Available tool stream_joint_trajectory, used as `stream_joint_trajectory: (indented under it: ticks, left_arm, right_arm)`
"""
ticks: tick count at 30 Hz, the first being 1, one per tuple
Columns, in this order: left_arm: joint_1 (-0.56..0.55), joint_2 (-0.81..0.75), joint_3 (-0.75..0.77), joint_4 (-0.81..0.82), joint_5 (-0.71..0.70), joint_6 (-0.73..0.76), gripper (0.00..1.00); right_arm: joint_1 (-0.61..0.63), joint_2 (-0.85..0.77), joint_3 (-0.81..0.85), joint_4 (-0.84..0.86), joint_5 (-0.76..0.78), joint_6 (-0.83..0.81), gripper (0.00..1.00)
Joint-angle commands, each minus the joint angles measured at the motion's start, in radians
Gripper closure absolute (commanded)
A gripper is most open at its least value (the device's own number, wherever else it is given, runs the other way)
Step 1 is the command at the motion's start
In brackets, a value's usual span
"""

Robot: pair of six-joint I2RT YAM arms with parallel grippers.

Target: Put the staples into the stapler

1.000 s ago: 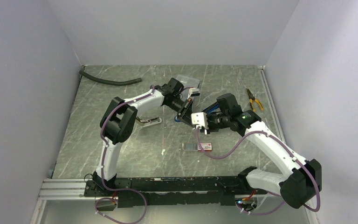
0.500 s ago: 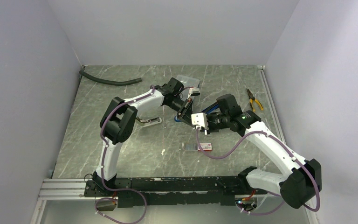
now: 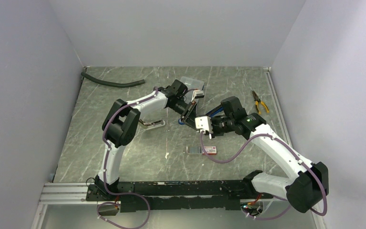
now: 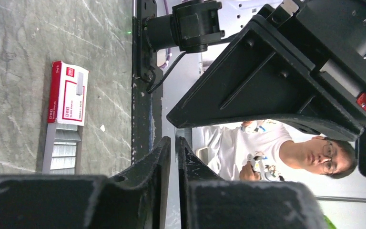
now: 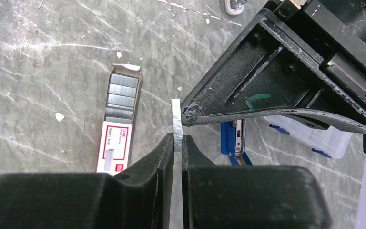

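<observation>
A short silvery strip of staples (image 5: pixel 176 125) stands upright between the fingers of my right gripper (image 5: pixel 177 143), which is shut on it. The tip of my left gripper (image 5: pixel 187 112) touches the strip's upper end. In the left wrist view the left gripper (image 4: pixel 174 143) shows only a thin slit between its fingers, and I cannot tell whether it still pinches the strip. The blue stapler (image 5: pixel 231 138) lies on the table just beyond both tips. The white and red staple box (image 5: pixel 114 145) lies nearer, its grey tray (image 5: pixel 122 98) pulled out with more strips in it.
A clear compartment case (image 3: pixel 193 84) sits behind the grippers. Yellow-handled pliers (image 3: pixel 259 102) lie at the right edge, a black hose (image 3: pixel 112 83) at the back left, and a small metal tool (image 3: pixel 151 124) by the left arm. A few white scraps dot the table.
</observation>
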Motion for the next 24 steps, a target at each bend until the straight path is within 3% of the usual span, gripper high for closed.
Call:
stream_joint_trajectory:
  ticks: [1,9,15,20,24]
  left_arm:
    - [-0.006,-0.023,0.043,-0.077,-0.006,0.128,0.78]
    - [0.023,-0.039,0.080,-0.141,-0.046,0.223,0.63]
    - [0.098,-0.123,0.095,-0.227,-0.127,0.418,0.56]
    - [0.156,-0.296,-0.084,-0.074,-0.204,0.503,0.51]
    - [0.156,-0.413,-0.198,0.051,-0.221,0.538,0.41]
  right_arm:
    - [0.004,0.005,0.016,-0.007,-0.030,-0.029,0.94]
    - [0.004,-0.009,0.006,-0.034,-0.067,-0.010,0.95]
    - [-0.013,-0.038,-0.039,0.016,-0.156,0.171,0.96]
    - [-0.049,-0.006,-0.065,0.111,-0.284,0.372,0.96]
    - [-0.091,0.060,-0.062,0.199,-0.385,0.539,0.96]
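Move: The right hand already grips the staple strip where the two hands meet. From it the blue stapler's open rail lies about 10 cm ahead, 3 cm left and 13 cm below; the staple box is 4 cm back, level sideways, equally low. The grey stapler sits roughly 8 cm ahead and 21 cm left. From the left hand, the blue stapler is also some 10 cm ahead, 3 cm left and 13 cm below. Left opens off the staples, retreating left and forward some 8 cm; right keeps hold, tilting, backing 3 cm. ##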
